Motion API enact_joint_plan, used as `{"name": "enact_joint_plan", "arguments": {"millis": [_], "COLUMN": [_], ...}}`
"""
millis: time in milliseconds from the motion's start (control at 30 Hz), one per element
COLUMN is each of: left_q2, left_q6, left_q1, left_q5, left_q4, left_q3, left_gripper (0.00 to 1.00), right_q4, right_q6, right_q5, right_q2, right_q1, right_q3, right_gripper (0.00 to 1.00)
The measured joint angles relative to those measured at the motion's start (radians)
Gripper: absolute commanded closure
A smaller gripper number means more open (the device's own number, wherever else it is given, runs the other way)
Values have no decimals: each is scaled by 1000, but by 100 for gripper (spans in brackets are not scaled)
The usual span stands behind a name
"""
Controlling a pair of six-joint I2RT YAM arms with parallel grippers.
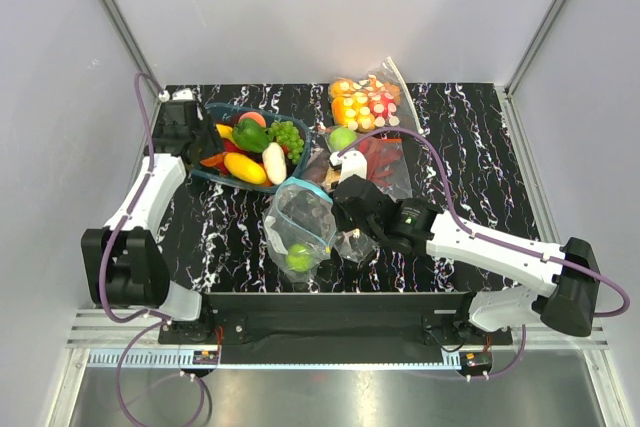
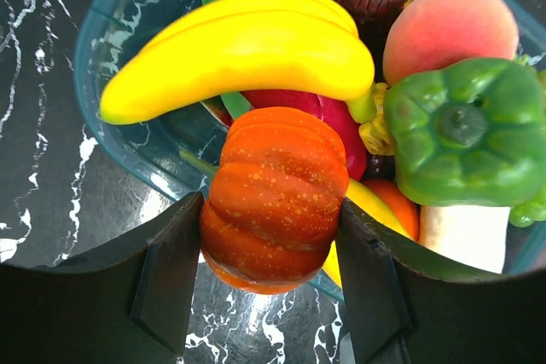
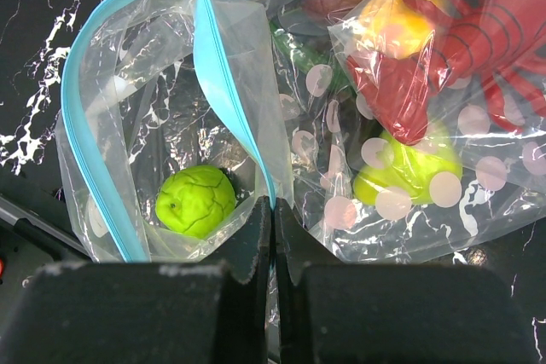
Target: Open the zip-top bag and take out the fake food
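The zip-top bag [image 3: 136, 66] lies open, its teal zipper strip [image 3: 230, 100] spread in a loop, with one green round fruit [image 3: 195, 201] inside. My right gripper [image 3: 273, 210] is shut on the bag's edge just below the strip. From above, the bag [image 1: 298, 215] sits at the table's middle front, the right gripper [image 1: 343, 205] at its right side. My left gripper [image 2: 271, 210] is shut on an orange pumpkin-shaped fake food [image 2: 275, 193], held over the near rim of a teal bowl [image 2: 111, 40]. In the bowl lie a yellow banana [image 2: 239, 53], a peach [image 2: 448, 27] and a green pepper [image 2: 465, 130].
A larger clear bag with a red toy lobster lies right against the zip-top bag's right side. A small bag of orange and red-white pieces [image 1: 365, 102] sits at the back. The teal bowl [image 1: 225, 112] stands at back left. Crumpled clear plastic [image 1: 355, 244] lies under the right wrist.
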Motion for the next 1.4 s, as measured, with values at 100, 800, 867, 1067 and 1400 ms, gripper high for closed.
{"name": "enact_joint_plan", "arguments": {"millis": [100, 800, 867, 1067, 1400], "left_q2": [20, 47, 47, 47, 35], "left_q6": [0, 24, 26, 29, 26], "left_q1": [1, 5, 5, 5, 5], "left_q5": [4, -78, -82, -84, -83], "left_q4": [11, 100, 103, 109, 103], "left_q3": [-7, -80, -81, -90, -93], "left_gripper": [55, 34, 27, 12, 1], "right_q4": [0, 0, 0, 0, 0], "right_q6": [0, -7, -9, -11, -11], "right_q5": [0, 0, -1, -2, -3], "right_q2": [0, 0, 0, 1, 1], "right_q1": [0, 0, 0, 0, 0], "right_q3": [0, 0, 0, 0, 0], "right_gripper": [95, 95, 95, 95, 95]}}
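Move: The still-held orange pumpkin goes into the near-left end of the blue bin, a spot about 2 cm left of the left hand and some 4 cm below it, neither farther out nor nearer. The bananas lie roughly 5 cm ahead and 1 cm right of this hand, the green pepper about 9 cm right and 4 cm ahead, the yellow mango some 7 cm right and 2 cm back. From the right hand that spot is about 28 cm left and 14 cm ahead. Lower the left gripper about 3.5 cm with the pumpkin still pinched, easing it some 2 cm to the left on the way down into the gap between the bin's near rim and the bananas, with barely any wrist tilt. Then hold the hand there and spread the fingers to nearly full width to let go of the pumpkin. ##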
